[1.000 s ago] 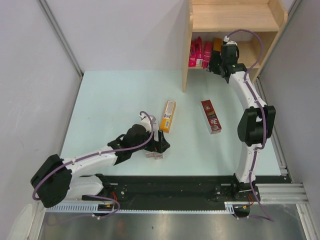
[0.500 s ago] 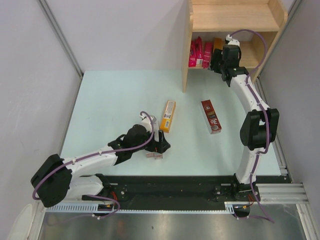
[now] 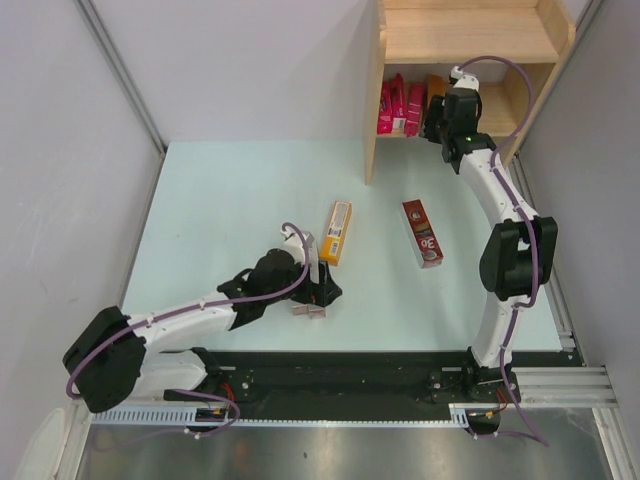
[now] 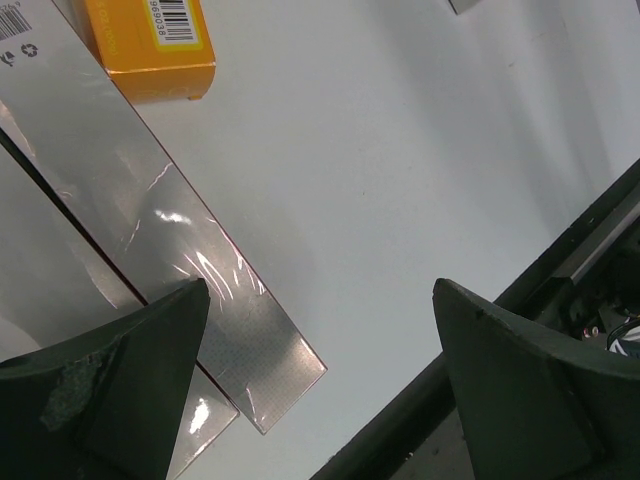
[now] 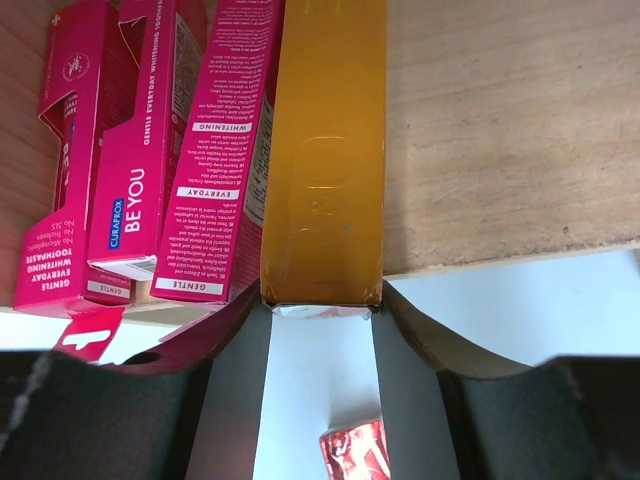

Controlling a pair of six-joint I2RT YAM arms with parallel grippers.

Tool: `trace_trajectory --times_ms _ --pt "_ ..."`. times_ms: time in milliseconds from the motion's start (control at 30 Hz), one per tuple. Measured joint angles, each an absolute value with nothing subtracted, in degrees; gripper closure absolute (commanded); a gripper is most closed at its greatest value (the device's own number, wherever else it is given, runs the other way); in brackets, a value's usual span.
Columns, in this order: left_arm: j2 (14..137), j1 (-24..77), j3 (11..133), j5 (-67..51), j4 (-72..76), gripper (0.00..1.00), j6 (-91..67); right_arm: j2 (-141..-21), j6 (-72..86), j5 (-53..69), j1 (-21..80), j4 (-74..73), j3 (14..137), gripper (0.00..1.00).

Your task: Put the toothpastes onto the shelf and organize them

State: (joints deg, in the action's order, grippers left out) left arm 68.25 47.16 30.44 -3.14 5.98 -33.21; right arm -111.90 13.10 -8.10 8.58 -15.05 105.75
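Observation:
On the shelf's [image 3: 465, 38] lower board [image 5: 490, 130] lie three magenta-pink toothpastes [image 5: 150, 150] side by side, with a gold-tan toothpaste [image 5: 325, 150] to their right. My right gripper [image 5: 322, 305] reaches into the shelf, its fingertips closed against the near end of the gold-tan carton. On the table lie an orange-yellow toothpaste [image 3: 336, 232] and a dark red one [image 3: 422, 233]. My left gripper [image 4: 320, 300] hangs wide open just above two silver-grey toothpastes [image 4: 150, 210], holding nothing; the orange carton's end [image 4: 150, 45] shows beyond them.
The shelf's side panel [image 3: 372, 120] stands left of the pink cartons. Grey walls close in the table [image 3: 230, 200] on both sides. A black rail [image 3: 340, 375] runs along the near edge, on the near side of the left gripper.
My right gripper has closed in on the gold-tan carton's end and risen slightly. The left arm has stayed still.

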Motion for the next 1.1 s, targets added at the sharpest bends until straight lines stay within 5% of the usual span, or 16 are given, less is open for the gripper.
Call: trace_trajectory --times_ms 567,667,867,1100 --pt "69.0 47.6 30.5 -3.1 7.0 0.00 -33.6 -111.9 6.9 -5.8 9.0 -8.2 102.1 0.63" --pt "69.1 47.6 30.6 -3.1 7.1 0.00 -33.6 -111.9 6.6 -5.5 8.9 -7.8 102.0 0.59" --pt "69.2 47.7 30.6 -3.1 7.2 0.00 -33.6 -111.4 6.9 -5.5 8.5 -7.4 101.0 0.23" --pt "69.2 47.7 30.6 -3.1 7.2 0.01 -33.6 -108.0 7.9 -6.4 7.9 -7.2 95.6 0.15"
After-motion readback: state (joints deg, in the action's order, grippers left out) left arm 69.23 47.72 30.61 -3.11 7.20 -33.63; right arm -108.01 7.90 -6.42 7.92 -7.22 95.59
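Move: The brown toothpaste box is already on the shelf board with its near end pinched in my right fingers. Its middle is about 8 cm ahead, level with the hand and straight in line. The nearest pink box stands about 4 cm to the left of the brown box, with a second pink box 3 cm beyond that one. The red box lies on the table, some 17 cm back, 1 cm right and 25 cm below. From my left hand, the brown box is roughly 43 cm ahead, 22 cm right and 16 cm higher. Still pinching the near end of the brown box, I ease my right hand about 1 cm left and 1 cm forward, turning it some 5 degrees counter-clockwise and dipping its left side slightly, to bring the box in against the pink row. Then I open my fingers wide, let go and draw back about 2 cm, drifting a little right and down from the shelf's front edge. ##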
